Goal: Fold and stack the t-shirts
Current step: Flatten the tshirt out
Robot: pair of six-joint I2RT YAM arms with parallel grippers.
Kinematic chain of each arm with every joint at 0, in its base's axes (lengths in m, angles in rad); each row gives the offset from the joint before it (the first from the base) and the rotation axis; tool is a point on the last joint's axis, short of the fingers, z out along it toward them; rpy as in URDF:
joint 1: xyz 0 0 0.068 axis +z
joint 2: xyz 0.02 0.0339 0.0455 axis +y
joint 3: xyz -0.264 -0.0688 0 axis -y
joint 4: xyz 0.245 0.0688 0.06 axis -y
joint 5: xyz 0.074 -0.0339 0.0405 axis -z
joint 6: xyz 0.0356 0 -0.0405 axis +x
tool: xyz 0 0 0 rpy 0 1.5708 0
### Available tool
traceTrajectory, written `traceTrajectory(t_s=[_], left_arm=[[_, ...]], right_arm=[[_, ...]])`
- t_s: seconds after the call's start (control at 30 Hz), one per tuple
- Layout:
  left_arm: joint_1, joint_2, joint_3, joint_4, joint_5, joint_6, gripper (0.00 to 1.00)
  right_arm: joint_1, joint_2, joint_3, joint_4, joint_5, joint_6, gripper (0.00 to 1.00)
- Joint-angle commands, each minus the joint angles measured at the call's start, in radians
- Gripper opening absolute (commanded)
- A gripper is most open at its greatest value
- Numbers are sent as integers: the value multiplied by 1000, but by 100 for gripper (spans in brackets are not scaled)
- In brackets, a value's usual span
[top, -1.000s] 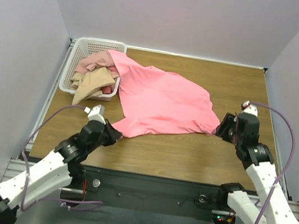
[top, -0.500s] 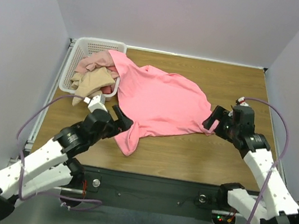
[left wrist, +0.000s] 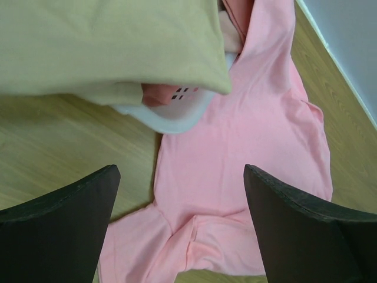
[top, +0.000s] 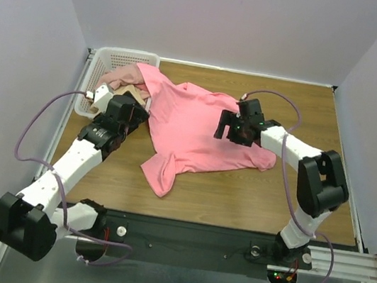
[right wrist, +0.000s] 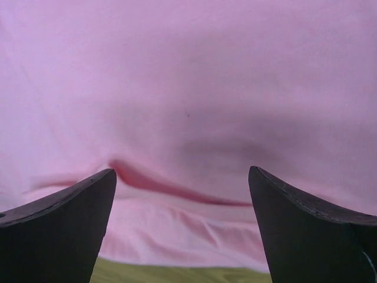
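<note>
A bright salmon-pink t-shirt lies spread and rumpled across the middle of the table, its top edge draped over the basket's corner, one narrow end trailing toward the front. My left gripper hovers open at that basket corner, above the shirt's left edge, nothing between its fingers. A tan t-shirt hangs over the basket rim just ahead of it. My right gripper hangs open over the pink shirt's right half, holding nothing.
The white lattice basket sits at the far left corner with dusty pink and tan shirts bunched in it. Bare wooden table shows at the front and right. White walls close in three sides.
Both grippers opened and let go of the pink shirt. The left arm swung back to the basket corner; the right arm moved left over the shirt. The shirt's near-left end fell narrow.
</note>
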Motion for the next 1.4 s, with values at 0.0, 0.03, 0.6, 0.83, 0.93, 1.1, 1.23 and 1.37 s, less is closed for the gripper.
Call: traceTrajectory(t_s=[0.0, 0.03, 0.6, 0.83, 0.93, 1.1, 1.23, 1.37], left_arm=[[59, 81, -41, 198, 157, 88, 99], [65, 98, -43, 221, 173, 85, 99], [45, 152, -72, 372, 325, 125, 99], [-39, 311, 5, 419, 311, 143, 99], [-38, 405, 44, 444, 297, 165, 99], [11, 581, 141, 409, 241, 196, 98], [99, 647, 192, 413, 244, 217, 98], [171, 718, 278, 386, 201, 261, 99]], right_arm=[[-7, 83, 47, 33, 53, 3, 99], [-9, 99, 41, 33, 66, 8, 99], [-441, -93, -321, 9, 57, 74, 99], [-441, -128, -283, -31, 93, 34, 100], [-441, -154, -288, -31, 40, 14, 100], [-441, -180, -286, -31, 19, -41, 100], [-443, -177, -289, -30, -38, -51, 100], [-441, -150, -277, -30, -35, -64, 100]])
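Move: Under the right hand is the spread pink t-shirt, its middle about 8 cm to the left, level fore-and-aft, and some 5 cm below; its loose sleeve hangs about 20 cm left and 20 cm back. From the left hand, the laundry basket's middle is roughly 14 cm ahead, 12 cm left and 11 cm below; the t-shirt's middle is 9 cm ahead, 18 cm right and 16 cm below. Pressing its open fingers down about 5 cm onto the t-shirt, the right hand sweeps it some 20 cm to the right, turning about 30 degrees clockwise, then creeps back a little, still low on the cloth. The left hand, also open, first eases forward and to the right, sinks beside the basket, then drives forward and slightly left along its right side, seeming to push it away. ##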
